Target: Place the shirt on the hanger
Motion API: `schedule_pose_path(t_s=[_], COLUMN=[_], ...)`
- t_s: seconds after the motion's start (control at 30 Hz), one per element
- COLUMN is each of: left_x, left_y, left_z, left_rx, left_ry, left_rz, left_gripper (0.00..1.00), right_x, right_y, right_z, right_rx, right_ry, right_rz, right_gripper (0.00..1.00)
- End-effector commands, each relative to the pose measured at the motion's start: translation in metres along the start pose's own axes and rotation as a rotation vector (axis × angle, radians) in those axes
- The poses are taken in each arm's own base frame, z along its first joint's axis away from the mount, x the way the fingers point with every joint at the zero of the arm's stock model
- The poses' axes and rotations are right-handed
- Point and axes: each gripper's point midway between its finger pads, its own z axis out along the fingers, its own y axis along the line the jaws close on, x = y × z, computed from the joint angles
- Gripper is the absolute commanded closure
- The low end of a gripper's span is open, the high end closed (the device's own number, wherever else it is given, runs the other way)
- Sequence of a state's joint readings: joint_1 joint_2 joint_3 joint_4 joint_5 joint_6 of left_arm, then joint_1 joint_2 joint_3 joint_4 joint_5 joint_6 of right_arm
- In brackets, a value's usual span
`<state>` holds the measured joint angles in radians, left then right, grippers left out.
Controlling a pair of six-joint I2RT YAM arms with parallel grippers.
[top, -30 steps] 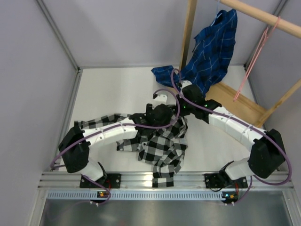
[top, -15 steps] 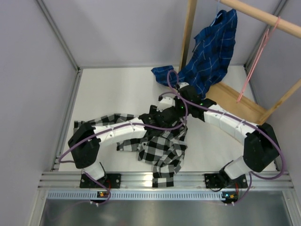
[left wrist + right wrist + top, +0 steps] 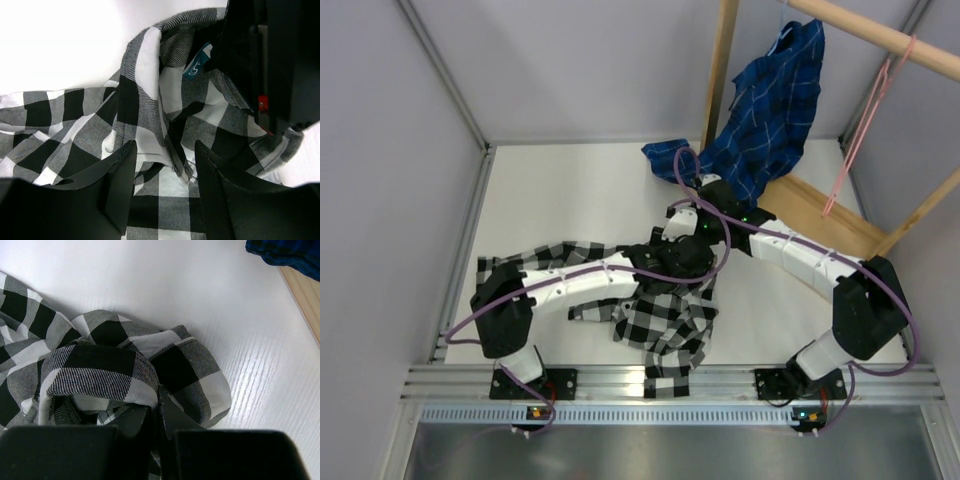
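Note:
The black-and-white checked shirt (image 3: 665, 325) lies crumpled on the white table between the two arms. My right gripper (image 3: 682, 222) is shut on a fold of its collar edge (image 3: 100, 365), the fabric arching up over the pinched fingertips (image 3: 158, 402). My left gripper (image 3: 678, 262) hovers just beside it over the shirt, jaws apart, with a raw seam edge (image 3: 180, 167) lying between the fingers (image 3: 120, 185). A teal neck label (image 3: 196, 67) shows near the right gripper's dark body. The pink hanger (image 3: 860, 125) hangs empty from the wooden rod (image 3: 880, 35) at the far right.
A blue plaid shirt (image 3: 770, 100) hangs from the rod and drapes onto the table behind the grippers. The rack's wooden base board (image 3: 825, 220) and upright post (image 3: 720, 80) stand at the back right. Grey walls enclose the table on the left and back.
My left gripper moved right and nearer over the shirt's collar, close to the right gripper, and its jaws narrowed. The right gripper shifted slightly, still pinching the fabric.

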<state>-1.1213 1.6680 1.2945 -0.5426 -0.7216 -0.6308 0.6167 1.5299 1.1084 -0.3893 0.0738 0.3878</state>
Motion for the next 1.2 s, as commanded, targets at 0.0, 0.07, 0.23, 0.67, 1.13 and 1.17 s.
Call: schedule_pose_path(t_s=[0.0, 0.07, 0.23, 0.67, 1.13, 1.17], left_x=[0.002, 0.007, 0.009, -0.01, -0.004, -0.013], left_y=[-0.004, -0.002, 0.007, 0.031, 0.003, -0.002], left_z=[0.009, 0.016, 0.032, 0.036, -0.021, -0.032], left_rx=[-0.024, -0.043, -0.1, -0.108, 0.317, 0.378], left_ry=[0.01, 0.02, 0.023, -0.009, 0.064, 0.033], left_rz=[-0.012, -0.012, -0.008, -0.048, -0.077, -0.1], left_gripper=[0.45, 0.46, 0.57, 0.94, 1.0, 1.0], right_x=[-0.03, -0.031, -0.029, -0.027, -0.04, -0.047], right_y=[0.006, 0.006, 0.007, 0.013, 0.033, 0.03], right_z=[-0.006, -0.008, -0.012, -0.024, -0.114, -0.138], right_rx=[-0.028, -0.03, -0.039, -0.096, -0.29, -0.287], right_ry=[-0.096, -0.101, -0.103, -0.12, -0.225, -0.291], right_rz=[0.035, 0.034, 0.03, 0.028, -0.06, -0.058], right_gripper=[0.99, 0.99, 0.99, 1.0, 0.17, 0.07])
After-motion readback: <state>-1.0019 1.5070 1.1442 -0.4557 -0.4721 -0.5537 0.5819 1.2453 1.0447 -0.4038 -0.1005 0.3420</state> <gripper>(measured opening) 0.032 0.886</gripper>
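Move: The black-and-white shirt's loose fold, slanting up to my right fingers, is the piece my open left hand goes for: about 3 cm ahead, 2 to its left and 4 below. The shirt's main body lies some 12 cm back from my left hand and 8 below. My right hand already pinches the fold's far end; the left's piece is about 5 cm to its left and 2 back. The blue shirt hangs some 20 cm ahead, 8 right and 10 above my right hand. I dip my left hand about 4 cm, ease it forward and a little left, and shut its fingers on the shirt's fold while my right hand keeps its pinch almost still. With the left gripped, I open the right wide and lift it away about 8 cm, drawing it back some 3; meanwhile I bring the left back and up, about 4 cm and 3 cm, fold in its fingers. ##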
